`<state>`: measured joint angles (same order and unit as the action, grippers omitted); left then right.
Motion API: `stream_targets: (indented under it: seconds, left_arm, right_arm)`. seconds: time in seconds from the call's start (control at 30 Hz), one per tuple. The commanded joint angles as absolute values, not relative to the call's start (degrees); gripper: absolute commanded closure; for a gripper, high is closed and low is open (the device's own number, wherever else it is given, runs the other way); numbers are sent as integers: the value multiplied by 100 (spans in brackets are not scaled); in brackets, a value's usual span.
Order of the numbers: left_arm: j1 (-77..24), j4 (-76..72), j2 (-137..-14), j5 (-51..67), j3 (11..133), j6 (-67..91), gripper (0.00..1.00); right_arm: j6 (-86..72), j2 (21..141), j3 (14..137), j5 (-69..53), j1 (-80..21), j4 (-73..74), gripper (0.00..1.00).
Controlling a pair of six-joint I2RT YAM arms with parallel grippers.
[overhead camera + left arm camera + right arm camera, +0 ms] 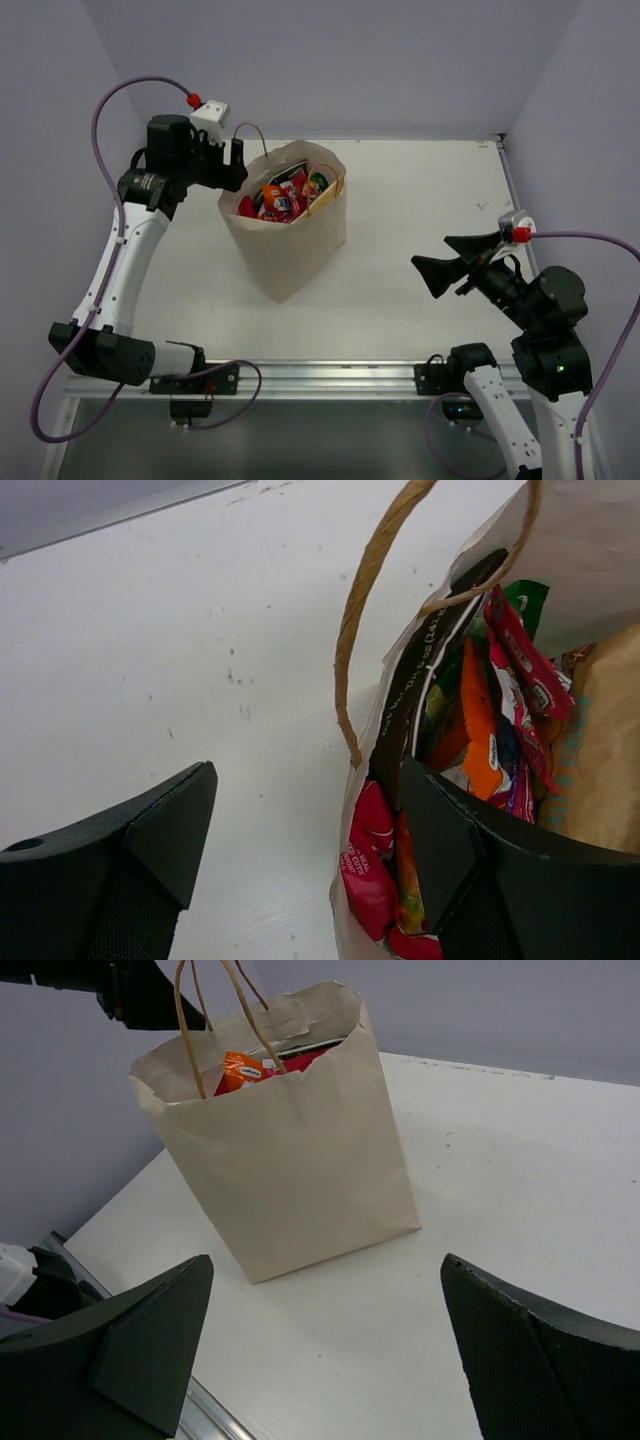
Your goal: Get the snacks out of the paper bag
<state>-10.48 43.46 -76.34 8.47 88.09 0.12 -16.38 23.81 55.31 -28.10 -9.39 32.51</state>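
The paper bag (pixel 290 250) stands upright left of the table's middle, its mouth open. Several snacks (pixel 283 197) fill it: red, orange and green packets. My left gripper (pixel 235 160) is at the bag's left rim, open. In the left wrist view my left gripper (pixel 308 770) straddles the bag's wall (pixel 352 920): one finger outside over the table, the other above the bag's mouth, over a dark brown packet (pixel 410 710) and a red packet (pixel 368 865). A cord handle (pixel 350 640) loops up between them. My right gripper (pixel 432 252) hovers open to the right, pointed at the bag (pixel 300 1160), holding nothing.
The white table (pixel 430 190) ends against lilac walls at the back and sides. A metal rail (pixel 330 375) runs along the near edge between the arm bases. An orange packet (pixel 240 1068) shows at the bag's mouth in the right wrist view.
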Motion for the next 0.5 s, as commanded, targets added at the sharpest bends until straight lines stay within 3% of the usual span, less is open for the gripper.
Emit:
stream_targets:
  seconds: [0.0,0.07,0.2,0.47]
  left_arm:
    - [-967,3613,-7620,1826,8693,-176,19]
    - [-967,3377,-7594,1942,8544,-167,23]
    - [-967,3121,-7594,2109,8254,-149,41]
    - [-914,2558,-7497,2197,7639,-228,46]
  right_arm:
    - [-1529,2364,5511,-2865,-967,3155,1]
    - [-1529,2356,5493,-2848,-967,3155,1]
    - [-1529,2373,5475,-2865,-967,3129,1]
    - [-1521,2399,5493,-2909,-967,3146,1]
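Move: Just ahead of the left hand lies the paper bag's left rim, about 3 cm forward, 4 cm to the right and 5 cm below. The bag handle's foot is 5 cm ahead, 5 cm right and as low. Inside, the red packet lies some 2 cm back, 4 cm right and 8 cm down; the orange packet is level ahead, 8 cm right, equally low. From the right hand, that rim is roughly 24 cm ahead, 39 cm left and 8 cm lower. Bringing its fingers over the paper bag's left rim, the left hand goes about 3 cm right with a slight forward drift, then sinks some 3.5 cm, so one finger is on the outer side and the other over the red packet inside. The wrist turns about 10 degrees clockwise while the fingers narrow from wide open to roughly half; no grip on the rim can be seen yet. ##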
